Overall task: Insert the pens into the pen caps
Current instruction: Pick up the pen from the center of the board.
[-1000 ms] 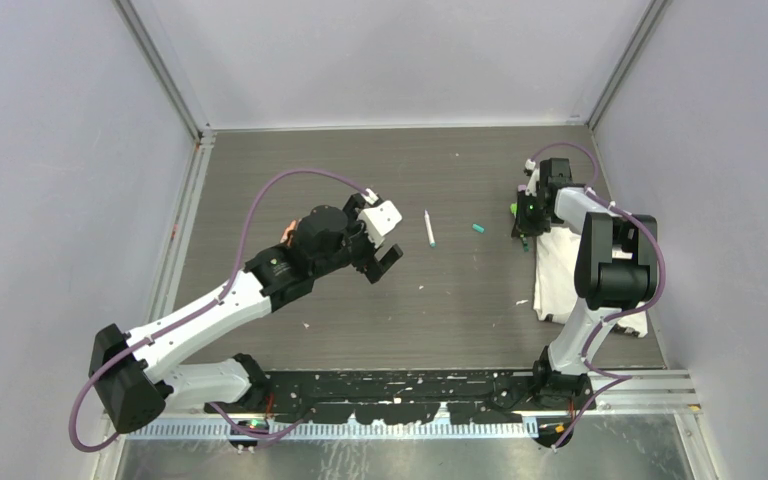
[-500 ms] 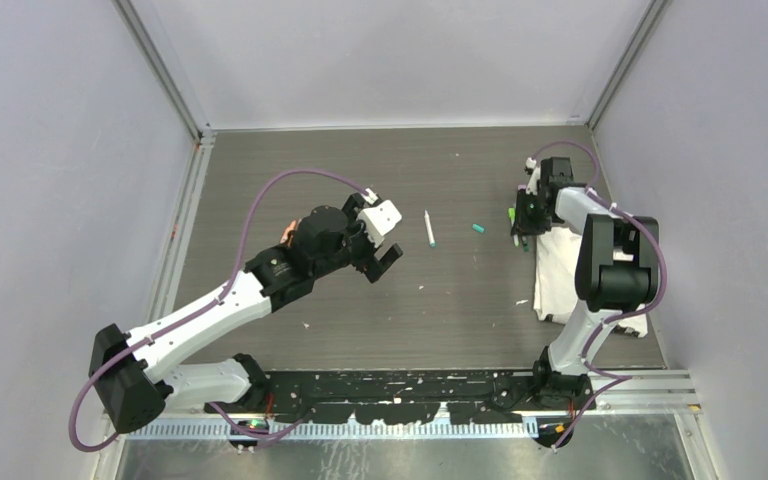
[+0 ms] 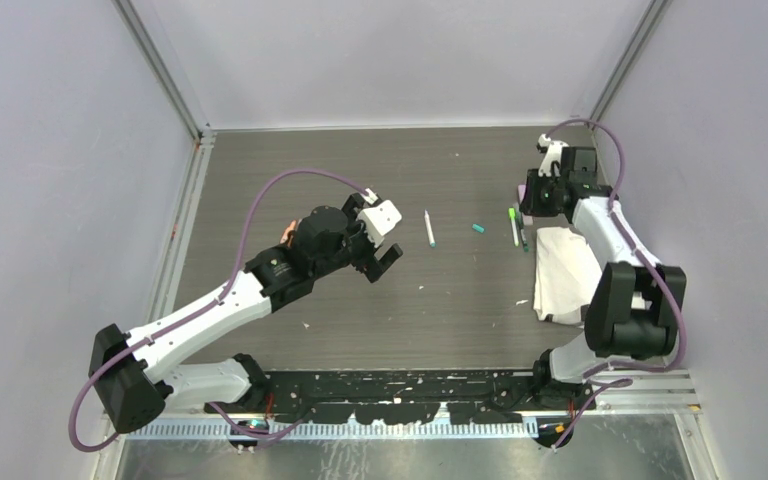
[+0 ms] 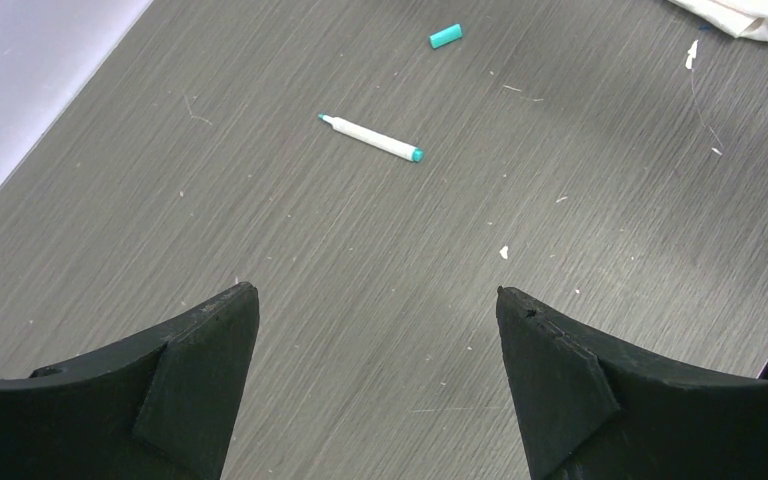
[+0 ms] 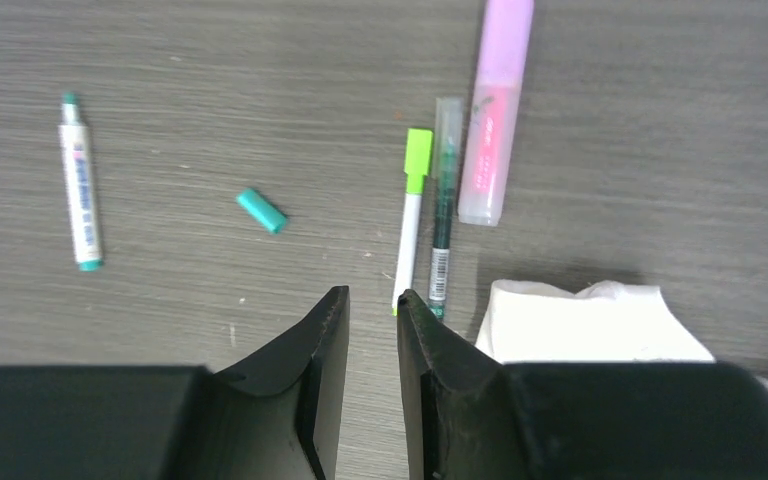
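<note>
A white pen [image 3: 429, 228] with teal ends lies mid-table, and a loose teal pen cap [image 3: 478, 228] lies to its right. In the right wrist view I see that pen [image 5: 82, 185], the teal cap [image 5: 261, 211], a white pen with a bright green cap [image 5: 412, 215], a dark green pen [image 5: 442, 215] and a pink highlighter [image 5: 495, 120]. My right gripper [image 5: 372, 295] hovers just behind these, jaws a narrow gap apart with nothing between them. My left gripper [image 4: 375, 292] hangs wide open and empty, short of the white pen [image 4: 372, 138].
A white cloth [image 3: 565, 275] lies crumpled at the right, just clear of the near ends of the two side-by-side pens [image 3: 517, 228]. Small white specks dot the dark table [image 3: 360, 160]. Grey walls close the table on three sides.
My right gripper has parted its jaws slightly and pulled back toward the far right corner, uncovering the green-capped pen and the dark green pen on the table. The left arm has not moved.
</note>
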### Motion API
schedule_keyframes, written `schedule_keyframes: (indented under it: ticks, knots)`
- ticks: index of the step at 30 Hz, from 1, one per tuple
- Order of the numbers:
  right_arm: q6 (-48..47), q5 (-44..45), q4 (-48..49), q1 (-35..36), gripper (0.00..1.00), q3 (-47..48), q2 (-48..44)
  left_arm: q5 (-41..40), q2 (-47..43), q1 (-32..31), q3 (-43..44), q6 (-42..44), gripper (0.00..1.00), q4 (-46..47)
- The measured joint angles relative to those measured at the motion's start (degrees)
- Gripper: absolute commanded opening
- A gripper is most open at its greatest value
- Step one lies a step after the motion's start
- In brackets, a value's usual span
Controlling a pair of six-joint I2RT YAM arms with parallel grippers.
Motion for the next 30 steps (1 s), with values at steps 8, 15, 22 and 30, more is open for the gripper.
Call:
schedule_keyframes:
  ticks: [8,15,22,30]
  knots:
    - [-3.34,-10.19,1.42,0.0,0.4,-0.44,-9.68,-0.22,0.0,-0.02,-0.31,0.02,0.89,0.0]
    - [-9.33,-27.98,-3.1,1.09,0.58,6.01,-8.63,-1.07,0.0,-0.02,-0.42,0.28,0.89,0.0]
    - [-10.58,-32.96,0.94,12.35,0.62,5.09,-7.15,-1.92,0.0,-0.02,-0.59,1.16,0.89,0.02]
    - [-2.62,-22.47,1.31,17.53,0.57,4.79,2.97,-2.51,0.13,-0.02,-0.83,1.66,0.89,0.0]
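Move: The uncapped white pen lies about 22 cm to the right hand's left, nearly level fore and aft, and some 10 cm below. The teal cap lies about 10 cm left of this hand and 1 cm back; the green-capped pen is almost beneath it, 1 cm back. From the left hand, the white pen is roughly 12 cm ahead, 12 cm right and 22 cm below. Right hand arcs up, then down, about 18 cm left towards the white pen, turning counter-clockwise, fingers opening wider. ##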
